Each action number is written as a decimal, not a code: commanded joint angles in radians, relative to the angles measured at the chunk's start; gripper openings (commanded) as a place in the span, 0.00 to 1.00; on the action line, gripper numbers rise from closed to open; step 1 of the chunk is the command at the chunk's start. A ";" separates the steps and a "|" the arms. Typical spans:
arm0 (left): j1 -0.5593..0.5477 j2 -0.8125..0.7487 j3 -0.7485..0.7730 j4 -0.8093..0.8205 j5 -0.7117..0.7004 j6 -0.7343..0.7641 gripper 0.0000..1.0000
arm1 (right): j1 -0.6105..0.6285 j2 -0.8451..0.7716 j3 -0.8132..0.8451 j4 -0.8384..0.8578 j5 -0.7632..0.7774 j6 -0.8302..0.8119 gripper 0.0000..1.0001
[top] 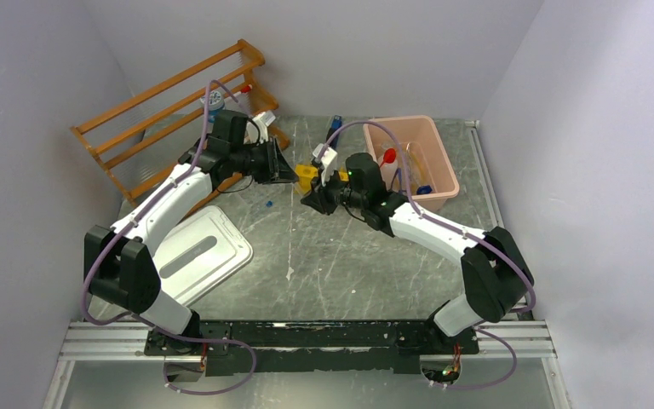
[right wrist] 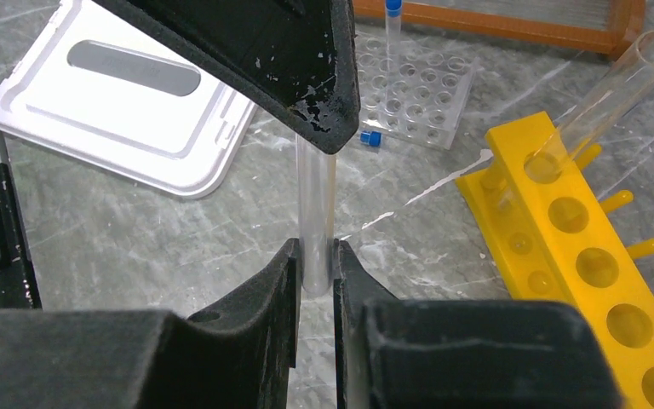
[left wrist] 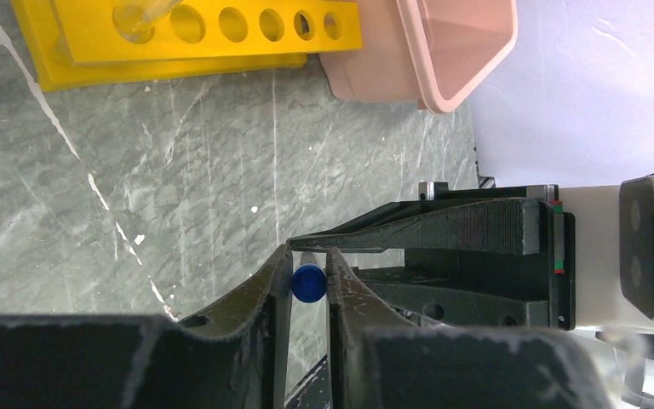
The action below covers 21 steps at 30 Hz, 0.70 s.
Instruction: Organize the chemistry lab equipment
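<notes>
A blue-capped clear tube (right wrist: 316, 200) hangs in the air between my two grippers, above the table's middle. My right gripper (right wrist: 315, 256) is shut on the tube's rounded bottom end. At the other end, my left gripper (left wrist: 309, 271) is shut on its blue cap (left wrist: 309, 284), both fingers against it. In the top view the left gripper (top: 288, 169) and right gripper (top: 313, 199) meet tip to tip beside the yellow tube rack (top: 306, 176). That yellow rack (right wrist: 579, 247) has one clear tube (right wrist: 609, 89) leaning in an end hole.
A pink bin (top: 436, 189) at the back right holds a red-capped bottle (top: 388, 157). A clear tube tray (right wrist: 417, 85) carries an upright blue-capped tube (right wrist: 392, 25), with a loose blue cap (right wrist: 370, 137) beside it. A white lid (top: 204, 251) lies left; a wooden rack (top: 170, 111) stands back left.
</notes>
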 commanded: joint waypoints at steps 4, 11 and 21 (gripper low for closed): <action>0.007 0.001 0.048 -0.047 -0.017 0.050 0.20 | 0.004 0.002 0.040 0.002 0.034 0.002 0.15; 0.007 -0.081 0.015 -0.013 -0.210 0.134 0.17 | 0.004 0.000 0.062 0.012 0.081 0.115 0.68; 0.008 -0.213 -0.194 0.088 -0.857 0.354 0.19 | -0.001 -0.097 -0.019 0.047 0.169 0.235 0.71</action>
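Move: The left fingers are already closed round the blue-capped end of a small clear tube, whose middle lies about 3 cm above the right hand, still gripping its lower part. The clear tube rack lies roughly 10 cm ahead of the left hand, 11 cm to its left and 19 cm below; a loose capped tube lies 1 cm ahead and 9 cm left, and the yellow rack 9 cm ahead and 11 cm right, both near table level. Leftward and a little forward, the left hand draws the capped tube out from the right hand, slowly at first and then fast, about 10 cm towards the clear rack, swinging its fingers counter-clockwise towards forward by some 35 degrees. The right fingers open wide to let go of the tube, and that hand lifts about 3 cm, easing slightly forward and turning a little clockwise. ##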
